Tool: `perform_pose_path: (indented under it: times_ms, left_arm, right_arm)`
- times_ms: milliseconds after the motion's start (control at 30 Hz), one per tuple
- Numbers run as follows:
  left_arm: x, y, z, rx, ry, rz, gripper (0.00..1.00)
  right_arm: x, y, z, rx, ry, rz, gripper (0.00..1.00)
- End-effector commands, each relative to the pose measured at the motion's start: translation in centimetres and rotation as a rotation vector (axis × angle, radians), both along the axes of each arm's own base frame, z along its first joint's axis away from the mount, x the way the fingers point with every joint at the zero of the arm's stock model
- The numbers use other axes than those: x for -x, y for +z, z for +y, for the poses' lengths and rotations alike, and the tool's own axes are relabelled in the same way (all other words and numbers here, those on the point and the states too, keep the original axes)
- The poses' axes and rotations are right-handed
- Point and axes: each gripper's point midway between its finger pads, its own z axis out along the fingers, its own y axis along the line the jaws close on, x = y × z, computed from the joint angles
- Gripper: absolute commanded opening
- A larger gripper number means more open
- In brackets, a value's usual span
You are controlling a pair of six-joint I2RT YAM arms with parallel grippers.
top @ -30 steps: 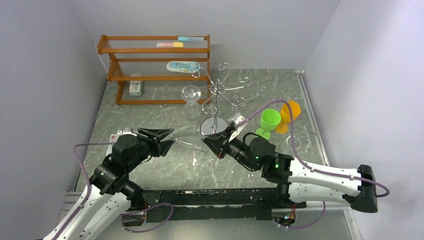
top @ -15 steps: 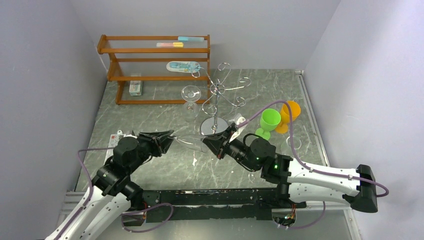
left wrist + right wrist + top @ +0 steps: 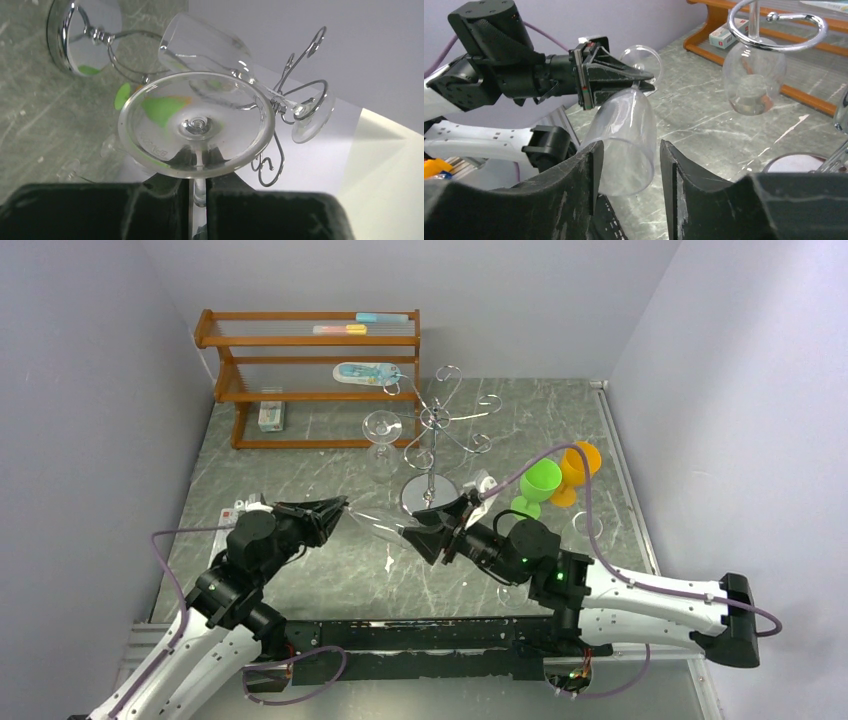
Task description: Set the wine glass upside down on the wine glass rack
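The clear wine glass point(image 3: 378, 525) lies sideways in the air between my two grippers. My left gripper point(image 3: 340, 508) is shut on its thin stem point(image 3: 200, 186), just behind the round foot point(image 3: 195, 125). My right gripper point(image 3: 626, 165) is open, its fingers on either side of the bowl point(image 3: 626, 145) with a gap on the right side. The chrome wine glass rack point(image 3: 432, 430) stands behind on its mirror base point(image 3: 430, 495). Another clear glass point(image 3: 382, 430) hangs upside down from one left arm of the rack.
An orange-brown wooden shelf point(image 3: 310, 375) with small items stands at the back left. A green cup point(image 3: 538, 483) and an orange cup point(image 3: 580, 468) stand right of the rack. Grey walls close in both sides.
My left gripper has closed onto the glass stem. My right gripper, which was shut on the bowl, has opened. The glass has stayed about where it was.
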Motion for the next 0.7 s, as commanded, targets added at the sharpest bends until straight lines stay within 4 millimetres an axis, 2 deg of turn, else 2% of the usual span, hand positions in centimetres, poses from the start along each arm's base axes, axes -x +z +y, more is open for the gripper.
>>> perform_pose_path:
  times_ms: [0, 67, 200, 333, 467, 667]
  left_arm:
    - [-1.1, 2.5, 1.7, -0.151, 0.075, -0.150, 0.05]
    - [-1.1, 3.0, 2.2, -0.188, 0.094, -0.180, 0.05]
    - [-1.2, 4.2, 3.3, -0.262, 0.135, -0.257, 0.05]
    - [-1.1, 4.8, 4.2, -0.463, 0.119, -0.335, 0.05]
    - [-1.1, 5.7, 4.4, -0.665, 0.075, -0.468, 0.05]
    - [0.0, 8.2, 3.1, -0.826, -0.010, -0.766, 0.05]
  right_arm:
    - [1.2, 0.6, -1.2, -0.019, 0.033, 0.028, 0.57]
    - [1.1, 0.3, -2.2, 0.010, 0.011, 0.041, 0.65]
    - [1.6, 0.0, -4.2, 0.078, 0.006, 0.032, 0.74]
    - [2.4, 1.6, -4.8, 0.092, 0.049, -0.004, 0.79]
    - [3.0, 3.7, -3.0, 0.088, 0.106, 0.005, 0.79]
    - [2.5, 4.1, 1.4, 0.112, 0.138, 0.096, 0.79]
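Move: The wine glass rack's ringed top stands about 16 cm ahead of the left hand, 17 to its right and 5 higher. The hung glass lies some 14 cm ahead and 7 right, level with that hand. From the right hand, the rack top is roughly 23 cm ahead, 4 right and level; the held wine glass's middle is about 4 ahead, 7 left and 8 below. Left hand lifts the stem-held glass about 5 cm and leftward, rolling some 50 degrees; right opens wider, retreats, rises. ##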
